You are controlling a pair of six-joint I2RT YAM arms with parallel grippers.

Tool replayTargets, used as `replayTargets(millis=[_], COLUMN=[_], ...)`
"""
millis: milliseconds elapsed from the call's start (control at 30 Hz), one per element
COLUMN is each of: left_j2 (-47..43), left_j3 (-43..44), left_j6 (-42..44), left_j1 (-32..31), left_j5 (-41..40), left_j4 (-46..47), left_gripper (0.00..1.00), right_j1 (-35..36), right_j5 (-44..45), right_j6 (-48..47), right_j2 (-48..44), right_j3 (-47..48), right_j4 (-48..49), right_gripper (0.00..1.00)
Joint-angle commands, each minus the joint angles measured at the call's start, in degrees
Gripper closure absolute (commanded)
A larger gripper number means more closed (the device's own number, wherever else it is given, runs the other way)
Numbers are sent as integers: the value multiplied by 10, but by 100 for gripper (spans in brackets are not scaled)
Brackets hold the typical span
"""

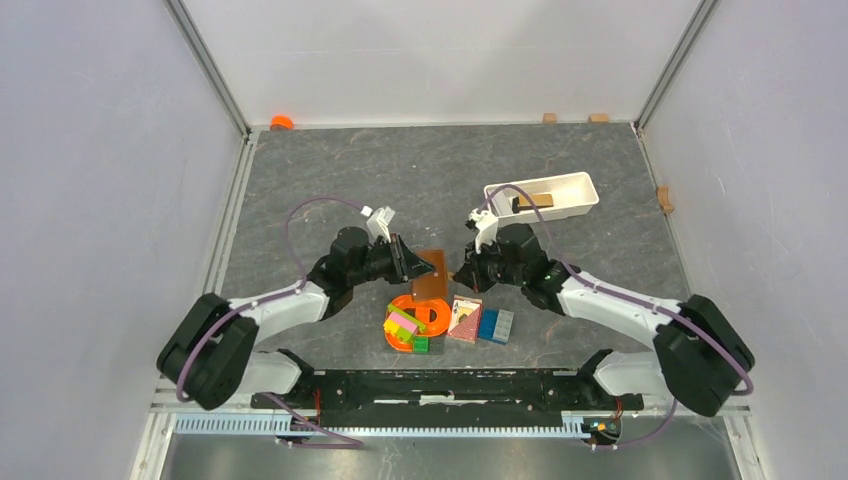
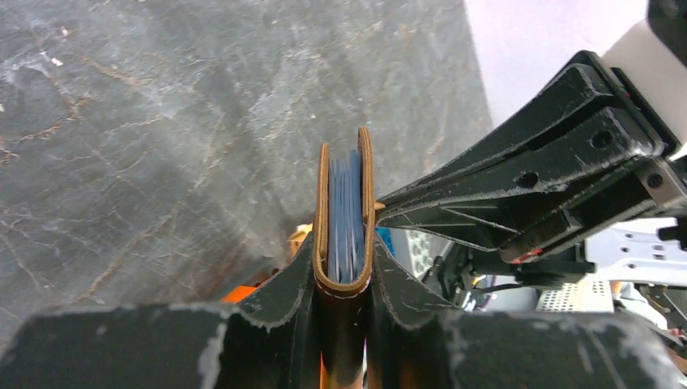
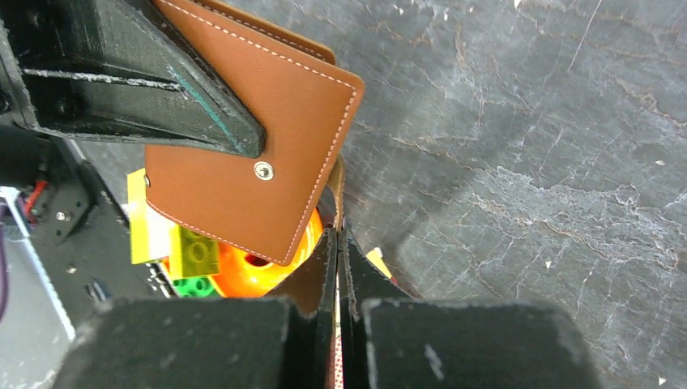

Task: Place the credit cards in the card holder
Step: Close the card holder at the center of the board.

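The brown card holder (image 1: 431, 268) hangs above the table between both arms. My left gripper (image 2: 344, 261) is shut on its folded spine. Seen edge-on in the left wrist view, the card holder (image 2: 366, 203) has bluish credit cards (image 2: 346, 219) tucked between its two leaves. In the right wrist view its stitched face (image 3: 251, 146) shows a small metal snap (image 3: 262, 170). My right gripper (image 3: 339, 237) is shut, and a thin tan strap (image 3: 338, 190) of the card holder runs down between its fingertips. From above, the right gripper (image 1: 462, 275) meets the holder's right edge.
Below the holder sit an orange ring toy (image 1: 425, 318) with yellow and green blocks (image 1: 402, 325), a red playing-card pack (image 1: 464, 319) and blue blocks (image 1: 495, 325). A white oblong tray (image 1: 570, 185) stands at the back right. An orange cap (image 1: 281, 122) lies at the far wall.
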Motion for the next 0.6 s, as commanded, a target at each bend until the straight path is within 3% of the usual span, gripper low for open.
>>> replayTargets(millis=[0,333,567], left_j2=[64,225,263], left_j3=[50,132,162], left_j6=[49,65,88], left_j1=[-1,25,31], left_j5=[-3,52,36], left_j4=[21,28,-20], left_gripper=[98,98,98], right_j1=[-13,-63,-78], right_j5=[-18,-95,-129], right_j6=[-37,-46,-31], right_j2=[49,177,228], right_j3=[31,91,122], right_j4=[33,37,31], right_gripper=[100,100,100])
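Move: Held in the left fingers, the card holder has its middle about 5 cm left of the right hand, at about the same reach. The board's centre lies some 8 cm ahead, 6 cm right and 11 cm below the left hand, about 9 cm ahead, 1 cm right and 9 cm below the right. Under the left hand, 4 cm back and 2 cm left, sits the orange toy; the red card box is 4 cm back, 1 cm right of the right hand. Lowering the card holder together, both hands sink about 7 cm and push forward about 5 cm towards the board's centre, away from the toys, fingers dipping roughly 10 degrees. The left keeps its pinch and edges right, narrowing the gap to the right hand, whose shut fingertips stay on the strap at the holder's right edge. ##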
